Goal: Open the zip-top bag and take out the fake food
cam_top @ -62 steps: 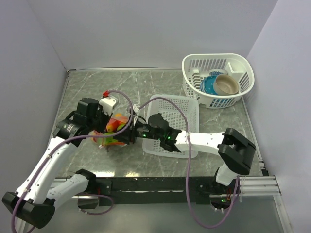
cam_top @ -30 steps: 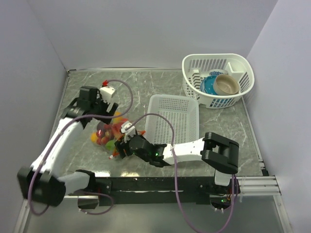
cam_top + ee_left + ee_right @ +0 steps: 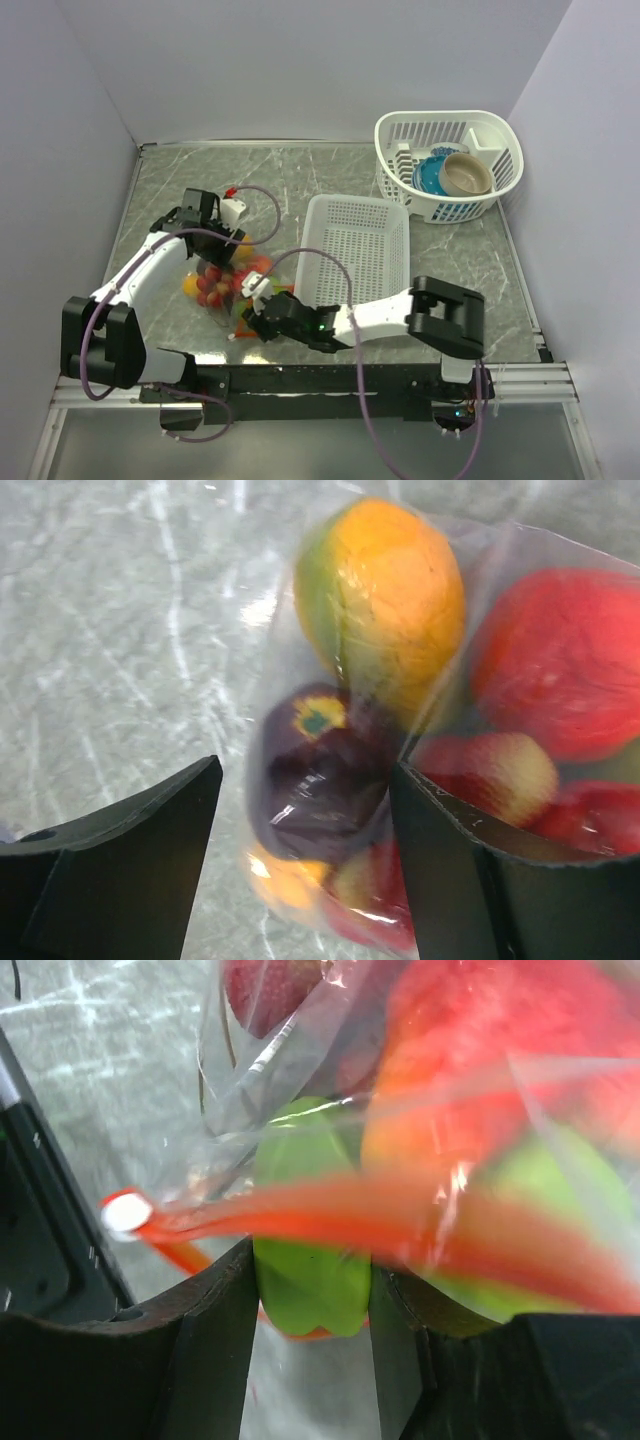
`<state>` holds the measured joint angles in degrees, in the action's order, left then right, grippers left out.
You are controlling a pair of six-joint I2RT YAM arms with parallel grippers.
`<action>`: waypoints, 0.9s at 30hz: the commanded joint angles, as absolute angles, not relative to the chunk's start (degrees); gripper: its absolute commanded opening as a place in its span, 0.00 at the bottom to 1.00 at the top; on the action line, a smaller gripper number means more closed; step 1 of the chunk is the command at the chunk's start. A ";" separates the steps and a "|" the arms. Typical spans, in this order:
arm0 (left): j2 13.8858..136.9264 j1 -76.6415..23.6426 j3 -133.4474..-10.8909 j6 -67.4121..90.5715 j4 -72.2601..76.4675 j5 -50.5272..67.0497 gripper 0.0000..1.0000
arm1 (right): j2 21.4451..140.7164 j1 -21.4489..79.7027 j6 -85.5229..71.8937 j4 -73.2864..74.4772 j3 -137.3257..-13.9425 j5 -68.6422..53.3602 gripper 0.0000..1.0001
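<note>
The zip-top bag [image 3: 222,283] lies on the table left of the tray, full of fake food. My left gripper [image 3: 212,258] is at its far end. In the left wrist view it [image 3: 305,860] is open, its fingers astride the clear plastic over a purple fruit [image 3: 320,780], with an orange-green fruit [image 3: 385,600] and a red one [image 3: 560,660] beyond. My right gripper [image 3: 247,310] is at the bag's near end. In the right wrist view it [image 3: 310,1350] is shut on a green piece of fake food [image 3: 310,1270] at the bag's mouth, under the orange-red zip strip [image 3: 300,1215].
A white slotted tray [image 3: 355,250] lies just right of the bag. A white basket [image 3: 450,165] at the back right holds a blue bowl [image 3: 430,175] and a beige bowl [image 3: 465,175]. Grey walls close in the table at the left and back.
My left gripper has come nearer and down onto the bag's far end. My right gripper has stayed at the bag's near end. The bag has shifted slightly.
</note>
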<state>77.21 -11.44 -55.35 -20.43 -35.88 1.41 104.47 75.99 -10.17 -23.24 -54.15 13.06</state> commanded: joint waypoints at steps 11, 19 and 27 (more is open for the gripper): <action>81.39 -5.80 -53.70 -23.47 -29.44 -2.11 0.70 | 82.27 76.29 -15.90 3.85 -53.88 26.33 0.00; 80.42 -4.83 -52.21 -23.73 -29.09 -1.15 0.70 | 69.01 63.59 -22.58 1.59 -42.99 38.86 0.00; 79.02 -4.83 -51.59 -23.47 -29.53 -0.79 0.70 | 67.59 59.06 -15.74 -2.90 -46.84 33.12 0.00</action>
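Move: The right hand already grips the green pepper inside the bag's orange-edged mouth; the bag's middle lies about 7 cm ahead, 4 cm left and 3 cm below. The white tray's middle is some 14 cm ahead and 25 cm to this hand's right, about 5 cm lower. From the open left hand, the bag's middle is roughly 7 cm back, 1 cm right and 6 cm below, with the tray 28 cm right and 1 cm ahead. Right hand lifts the held pepper from the bag, then swings 20 cm right, 10 forward; left hand edges left. ##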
